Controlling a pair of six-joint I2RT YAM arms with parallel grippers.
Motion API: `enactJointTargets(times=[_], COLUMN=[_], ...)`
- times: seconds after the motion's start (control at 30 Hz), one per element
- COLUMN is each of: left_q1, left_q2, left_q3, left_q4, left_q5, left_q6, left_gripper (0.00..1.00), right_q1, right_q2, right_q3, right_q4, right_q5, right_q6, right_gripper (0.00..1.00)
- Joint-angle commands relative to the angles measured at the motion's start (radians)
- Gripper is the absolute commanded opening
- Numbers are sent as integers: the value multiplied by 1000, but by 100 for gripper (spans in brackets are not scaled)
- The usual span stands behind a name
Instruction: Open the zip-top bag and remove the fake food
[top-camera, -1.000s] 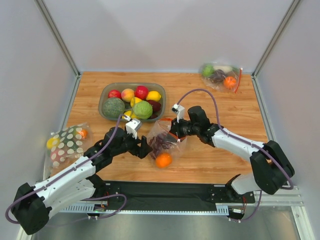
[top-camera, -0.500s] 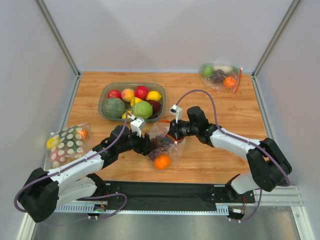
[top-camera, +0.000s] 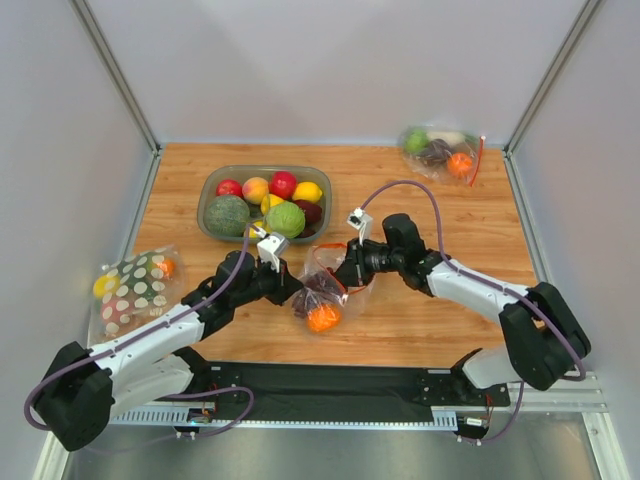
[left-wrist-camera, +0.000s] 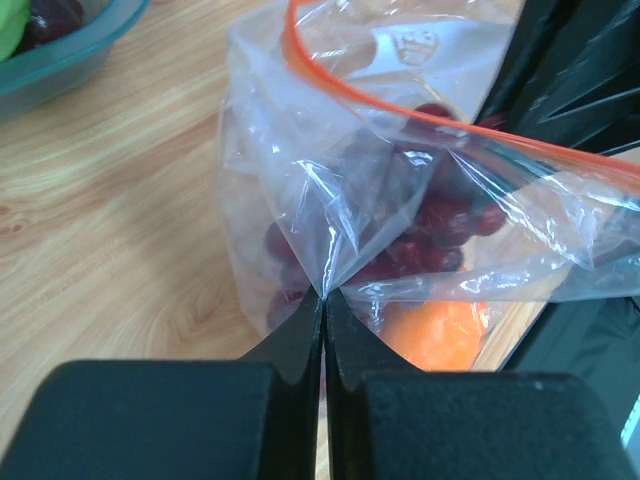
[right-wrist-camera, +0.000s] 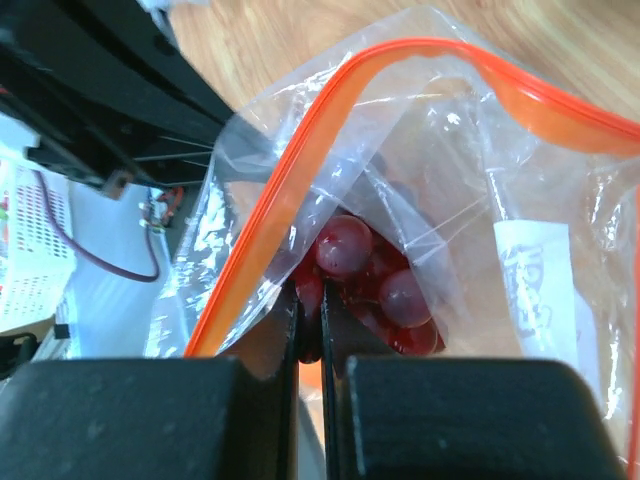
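Note:
The clear zip-top bag (top-camera: 327, 272) sits mid-table between both arms, its orange-red zip strip (right-wrist-camera: 262, 226) parted at the mouth. Inside it lie the fake food pieces: a dark purple grape bunch (top-camera: 318, 296) and a small orange (top-camera: 322, 318). My left gripper (top-camera: 296, 290) is shut on a pinch of the bag's side film (left-wrist-camera: 323, 292), with the grapes (left-wrist-camera: 440, 225) and orange (left-wrist-camera: 435, 335) just behind the plastic. My right gripper (top-camera: 343, 275) is shut on the grapes, inside the bag's mouth (right-wrist-camera: 310, 290).
A grey-green bowl (top-camera: 207, 196) of fruit and squash stands behind the left arm. A white polka-dot bag (top-camera: 135, 285) lies at the left edge. Another clear bag of fruit (top-camera: 440, 150) rests in the far right corner.
My left arm moved right up to the bag and its jaws closed on the side film. The bag bunched slightly between the grippers. The right gripper stayed shut on the grapes.

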Motion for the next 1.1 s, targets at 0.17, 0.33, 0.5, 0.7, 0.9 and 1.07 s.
enactJointTargets(times=[0.17, 0.33, 0.5, 0.7, 0.9, 1.07], left_q1=[5, 9, 7, 7, 7, 7], left_q2=[-29, -26, -26, -38, -46, -25], left_q3=[-10, -8, -4, 1, 2, 4], left_q4=[-46, -60, -75, -110, -120, -123], left_q5=[-52, -52, -55, -54, -51, -46], left_q6=[9, 8, 14, 26, 32, 32], left_gripper=[0, 0, 0, 0, 0, 0], right_q1=[-87, -136, -186, -252, -297, -321], right_q2=[-159, -156, -133, -175, -228, -222], right_q3=[-35, -76, -113, -55, 13, 27], right_q4=[226, 428, 633, 636, 509, 660], right_q5=[-143, -226, -294, -316, -290, -260], right_q6=[173, 339, 505, 524, 466, 595], right_gripper=[0, 0, 0, 0, 0, 0])
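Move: The right hand already grips the grapes inside the bag, its fingers pointing left and down; the bunch hangs some 4 cm to its left, 2 cm back and 4 cm lower. The open zip mouth is about 2 cm ahead and 3 cm above it. The orange lies roughly 9 cm back, 5 cm left and 6 cm down, the tray's middle 17 cm ahead, 19 cm left and 6 cm down. From the left hand, pinching the bag's side, the grapes are about 5 cm right, 1 cm ahead and 4 cm below. Still pinching the grapes, the right hand hauls them up towards and through the bag's mouth, rising about 13 cm while easing some 5 cm right and, late on, 3 cm forward; its fingertips tip up about 25 degrees to nearly level. The left hand keeps its pinch on the bag's side as a counter-hold, rising barely 2 cm, mostly at the end. ##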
